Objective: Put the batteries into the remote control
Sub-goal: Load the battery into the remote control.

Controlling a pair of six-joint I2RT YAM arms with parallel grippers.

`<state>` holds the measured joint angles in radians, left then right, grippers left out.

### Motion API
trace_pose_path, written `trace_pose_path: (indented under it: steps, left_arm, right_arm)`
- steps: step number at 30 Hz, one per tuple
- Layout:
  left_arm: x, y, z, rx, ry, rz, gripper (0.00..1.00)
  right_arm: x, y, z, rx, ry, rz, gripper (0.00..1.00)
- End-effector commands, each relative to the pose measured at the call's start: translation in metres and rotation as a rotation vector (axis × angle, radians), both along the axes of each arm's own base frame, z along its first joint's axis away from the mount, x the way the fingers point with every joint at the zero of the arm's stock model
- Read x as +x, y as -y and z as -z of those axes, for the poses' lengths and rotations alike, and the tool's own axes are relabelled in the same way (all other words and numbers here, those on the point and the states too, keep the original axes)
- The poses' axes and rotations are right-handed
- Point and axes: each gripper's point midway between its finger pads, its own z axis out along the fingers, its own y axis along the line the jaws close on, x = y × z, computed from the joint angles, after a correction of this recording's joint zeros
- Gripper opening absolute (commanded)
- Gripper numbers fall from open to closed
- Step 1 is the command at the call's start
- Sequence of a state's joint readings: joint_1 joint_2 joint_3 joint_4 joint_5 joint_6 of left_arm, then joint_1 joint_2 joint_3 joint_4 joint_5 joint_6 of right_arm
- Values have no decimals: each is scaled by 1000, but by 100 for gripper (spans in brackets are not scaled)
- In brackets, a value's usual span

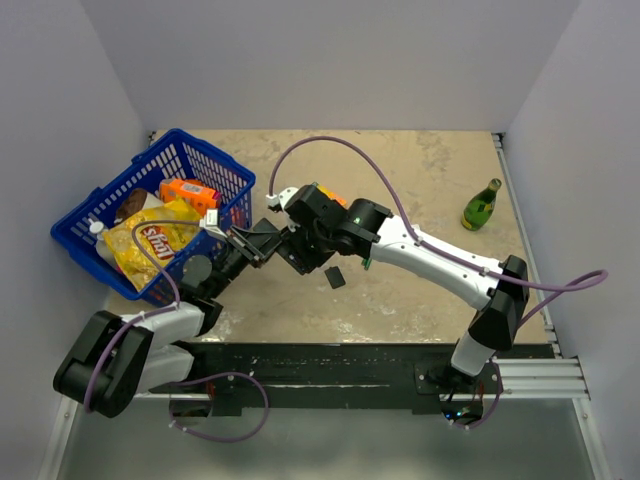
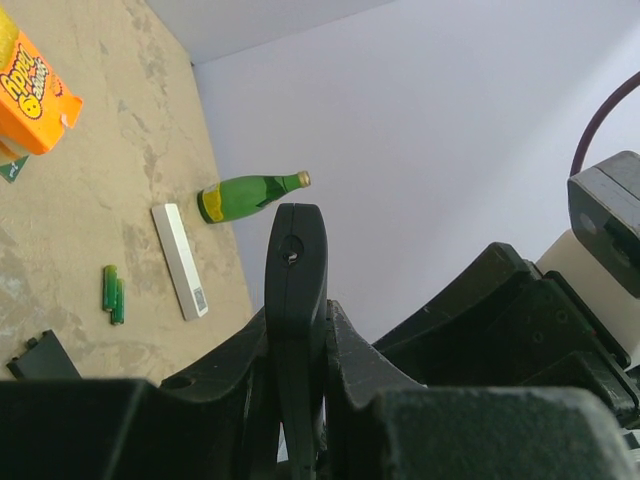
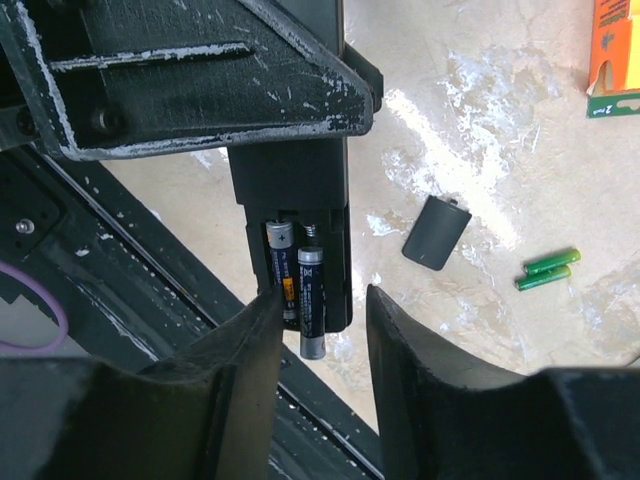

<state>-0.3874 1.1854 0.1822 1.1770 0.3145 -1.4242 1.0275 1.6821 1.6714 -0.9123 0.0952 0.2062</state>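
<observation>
My left gripper [image 2: 295, 335] is shut on the black remote control [image 2: 295, 255], holding it edge-on above the table. In the right wrist view the remote control [image 3: 290, 180] shows its open compartment with two dark blue batteries [image 3: 297, 280]. One lies seated; the other [image 3: 311, 310] pokes out past the remote's end. My right gripper [image 3: 322, 300] stands open just below that end, its fingers apart on either side of the protruding battery. Two green batteries [image 3: 548, 269] lie side by side on the table beside the small black cover [image 3: 436, 232]. Both grippers meet mid-table [image 1: 280, 245].
A blue basket [image 1: 110, 190] with snack packs stands at the left. A green bottle [image 1: 481, 205] lies at the right. A white bar [image 2: 180, 262] and an orange box [image 2: 30, 90] rest on the table. The cover [image 1: 335, 277] lies below the grippers.
</observation>
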Motion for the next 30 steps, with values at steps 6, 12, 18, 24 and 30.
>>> trace_pose_path:
  steps: [6,12,18,24,30]
  left_arm:
    - [-8,1,-19,-78,59,26,0]
    - [-10,1,-23,-97,64,35,0]
    - [-10,1,-27,-98,72,36,0]
    - [-10,0,-31,-98,78,31,0]
    - [-12,0,-35,-97,87,34,0]
  right_arm:
    - [6,-1,-61,188,133,48,60]
    - [-10,19,-73,297,175,33,70]
    - [-28,35,-64,349,161,12,72]
    - [-30,35,-50,345,144,9,70]
    - [-23,33,-40,322,155,16,70]
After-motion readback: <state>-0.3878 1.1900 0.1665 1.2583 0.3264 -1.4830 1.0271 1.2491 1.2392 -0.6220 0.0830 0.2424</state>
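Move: The loose battery, one end still sticking out past the end of the remote, lies about 1 cm ahead and 2 cm left of the right hand, level with it; the battery already seated is 1 cm or so left of it. The remote's middle is some 5 cm ahead and 4 cm left. The battery cover lies about 7 cm ahead, 8 cm right and 20 cm below. From the left hand, the loose battery is roughly 5 cm back and 6 cm right, about level. The loose battery is left lying in the compartment as the right hand, its fingers already apart around it, opens them much wider and pulls clear of the remote. It rises about 6 cm, swinging right and back, then sinks about 3 cm again, its fingertips tilting some 15 degrees up towards the left. The left hand keeps its hold on the remote. ##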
